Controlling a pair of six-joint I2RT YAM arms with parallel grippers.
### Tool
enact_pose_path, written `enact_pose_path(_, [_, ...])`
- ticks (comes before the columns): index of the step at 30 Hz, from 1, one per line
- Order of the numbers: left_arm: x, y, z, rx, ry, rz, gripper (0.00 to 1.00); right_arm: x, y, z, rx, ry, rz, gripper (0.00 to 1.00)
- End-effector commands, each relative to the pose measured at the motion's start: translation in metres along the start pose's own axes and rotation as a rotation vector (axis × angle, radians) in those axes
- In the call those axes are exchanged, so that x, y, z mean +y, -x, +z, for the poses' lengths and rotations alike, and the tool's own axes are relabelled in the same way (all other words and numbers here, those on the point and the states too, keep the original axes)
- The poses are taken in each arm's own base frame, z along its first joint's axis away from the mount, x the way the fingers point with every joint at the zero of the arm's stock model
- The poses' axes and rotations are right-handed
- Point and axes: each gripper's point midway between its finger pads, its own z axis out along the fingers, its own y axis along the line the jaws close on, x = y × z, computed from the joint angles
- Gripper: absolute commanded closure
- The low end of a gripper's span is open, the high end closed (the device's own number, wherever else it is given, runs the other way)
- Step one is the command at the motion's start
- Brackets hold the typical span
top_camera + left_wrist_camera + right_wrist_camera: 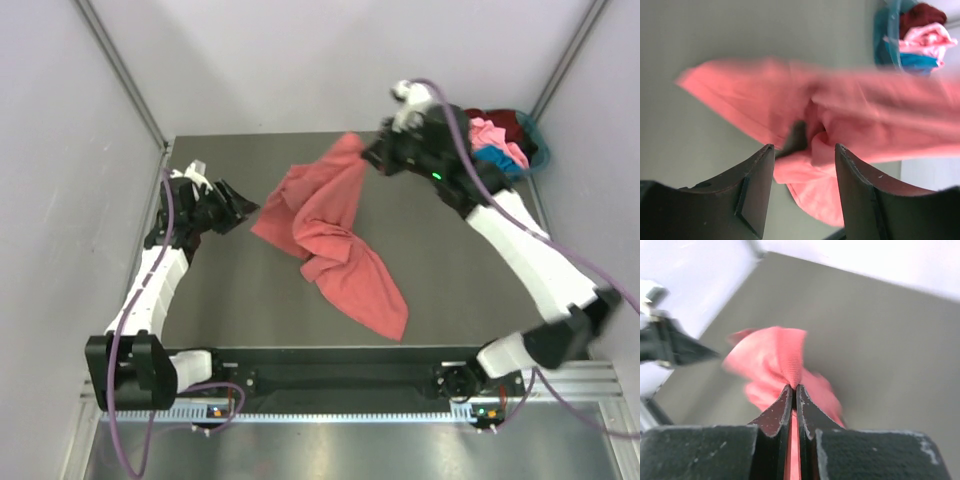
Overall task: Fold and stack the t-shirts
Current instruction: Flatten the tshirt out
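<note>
The salmon-red t-shirt [335, 235] lies crumpled across the middle of the table, one end lifted toward the far right. My right gripper [372, 152] is shut on that lifted edge; the right wrist view shows the ribbed cloth [790, 357] pinched between the closed fingers [795, 390]. My left gripper [247, 207] is open just left of the shirt's left edge, not holding it; the left wrist view shows the shirt [840, 115] beyond the spread fingers [805, 147]. Pink [490, 135], dark maroon [500, 120] and blue [495, 157] shirts sit in the basket.
The teal basket [538, 145] stands at the far right corner; it also shows in the left wrist view [887, 35]. Grey walls close in the table on the left, back and right. Bare table [230, 300] lies to the left and right of the shirt.
</note>
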Motion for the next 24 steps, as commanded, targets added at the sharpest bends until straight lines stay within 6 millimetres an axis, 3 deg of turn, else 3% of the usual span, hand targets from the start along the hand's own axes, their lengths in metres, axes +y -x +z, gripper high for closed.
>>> enact_pose_path(1, [-0.007, -0.022, -0.008, 0.067, -0.06, -0.022, 0.44, -0.079, -0.086, -0.03, 0.113, -0.211, 0.161, 1.0])
enact_pose_path(2, [-0.003, -0.026, -0.009, 0.067, -0.052, -0.024, 0.43, -0.107, -0.143, -0.039, 0.201, -0.272, 0.238, 1.0])
enact_pose_path(3, [0.0, -0.03, -0.009, 0.072, -0.047, -0.025, 0.43, -0.109, -0.155, -0.053, 0.195, -0.275, 0.259, 1.0])
enact_pose_path(4, [0.008, -0.041, -0.008, 0.094, -0.034, -0.028, 0.43, -0.116, -0.208, -0.062, 0.29, -0.294, 0.301, 1.0])
enact_pose_path(8, [0.031, -0.064, 0.001, 0.133, 0.011, -0.049, 0.43, -0.131, -0.273, -0.087, 0.377, -0.39, 0.345, 0.94])
enact_pose_path(9, [0.038, -0.071, 0.003, 0.15, 0.025, -0.061, 0.43, -0.138, -0.286, -0.096, 0.42, -0.451, 0.35, 0.85])
enact_pose_path(12, [0.04, -0.091, 0.012, 0.213, 0.036, -0.046, 0.43, -0.145, -0.284, -0.107, 0.449, -0.526, 0.34, 0.71])
enact_pose_path(16, [0.05, -0.107, 0.018, 0.245, 0.091, -0.02, 0.44, -0.139, -0.251, -0.113, 0.409, -0.563, 0.289, 0.65])
enact_pose_path(19, [0.072, -0.112, 0.024, 0.232, 0.177, -0.035, 0.43, -0.117, -0.247, -0.096, 0.402, -0.515, 0.282, 0.62])
enact_pose_path(24, [0.1, -0.115, 0.041, 0.213, 0.266, -0.07, 0.41, -0.085, -0.266, -0.068, 0.441, -0.448, 0.292, 0.61])
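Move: The right hand holds the t-shirt's neck end high up; the bare table spot it is taken to lies about 11 cm back, 17 cm to the right and 34 cm below. From that hand the bunched middle of the shirt is roughly 3 cm back, 3 cm left and 31 cm down, the shirt's tail some 13 cm back, 6 cm right and 35 cm down. From the left hand, the shirt's left corner is about 5 cm ahead, 2 cm left and 18 cm lower. The right hand swings the held neck end down some 31 cm, to the right and back towards its own side of the table, tipping its fingers about 40 degrees further down, then opens to let go of the cloth and backs up about 7 cm, drifting left over the shirt. Meanwhile the left hand, empty and still open, sinks about 14 cm and draws back some 6 cm, its fingers tipping down beside the shirt's left corner without gripping it. ##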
